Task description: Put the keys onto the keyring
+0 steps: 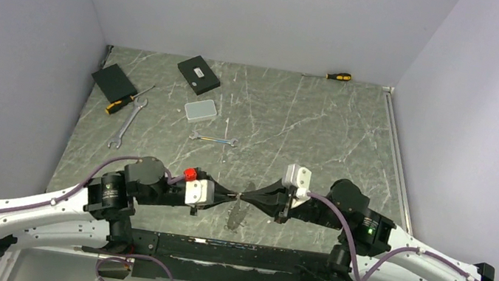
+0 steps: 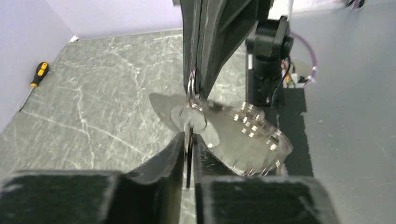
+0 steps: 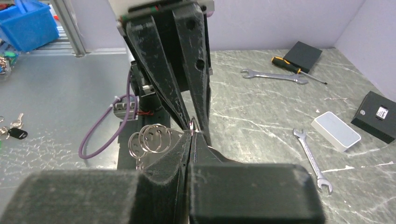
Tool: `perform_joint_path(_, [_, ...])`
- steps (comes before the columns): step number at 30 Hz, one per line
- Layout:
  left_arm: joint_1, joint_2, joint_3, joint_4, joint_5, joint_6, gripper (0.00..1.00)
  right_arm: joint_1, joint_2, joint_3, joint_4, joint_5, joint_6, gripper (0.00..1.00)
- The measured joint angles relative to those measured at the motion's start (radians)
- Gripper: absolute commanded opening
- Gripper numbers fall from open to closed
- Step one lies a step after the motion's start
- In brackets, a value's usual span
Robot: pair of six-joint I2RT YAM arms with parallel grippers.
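Observation:
My two grippers meet tip to tip above the table's near edge. The left gripper (image 1: 233, 197) (image 2: 188, 136) is slightly open, with a thin silvery keyring between its fingertips. From the opposite side the right gripper (image 1: 246, 197) (image 3: 191, 132) is shut on the same keyring (image 2: 191, 88) (image 3: 192, 124). Keys lie on the grey surface beyond the table.
A clear plate (image 1: 236, 218) (image 2: 252, 137) carrying several rings (image 3: 150, 137) hangs from the keyring between the grippers. Two wrenches (image 1: 127, 123) (image 1: 213, 139), two screwdrivers (image 1: 125, 102) (image 1: 338, 76), two black boxes (image 1: 114, 81) (image 1: 198, 74) and a white box (image 1: 201, 109) lie farther back.

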Motion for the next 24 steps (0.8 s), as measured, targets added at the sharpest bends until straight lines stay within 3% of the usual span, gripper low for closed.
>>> perform_joint_path(6, [0.001,-0.005,0.000,-0.092,-0.051,0.013,0.52,0.001,-0.032,-0.001,0.035,0.066,0.003,0.00])
perform_joint_path(8, [0.001,-0.021,0.000,-0.122,-0.077,0.015,0.74,0.001,-0.049,-0.005,0.051,0.109,0.006,0.00])
perform_joint_path(9, [0.001,-0.039,0.000,-0.143,-0.099,0.013,0.94,0.001,-0.060,-0.010,0.059,0.136,0.008,0.00])
perform_joint_path(10, [0.001,-0.054,0.000,-0.159,-0.116,0.016,0.99,0.001,-0.068,-0.016,0.063,0.163,0.010,0.00])
perform_joint_path(15, [0.001,-0.114,0.002,-0.238,-0.217,0.004,0.99,0.001,-0.087,-0.049,0.060,0.322,0.031,0.00])
perform_joint_path(19, [0.002,-0.114,0.006,-0.294,-0.403,-0.066,0.99,0.001,-0.082,-0.058,0.012,0.425,0.064,0.00])
perform_joint_path(24, [0.002,-0.090,0.058,-0.440,-0.765,-0.365,0.99,0.001,-0.030,-0.058,-0.072,0.495,0.096,0.00])
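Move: The two hands meet fingertip to fingertip: the keyring sits in the right fingers, about 1 cm to the right of the left hand and level with it, with the metal plate some 6 cm below both. For the right hand, open table lies about 10 cm ahead, 4 cm right and 25 cm down. The small wrench is roughly 28 cm ahead of it and 10 cm left, also on the table. Left opens, backs off some 14 cm left-forward, turning counter-clockwise; right carries keyring 7 cm forward, up then down. ##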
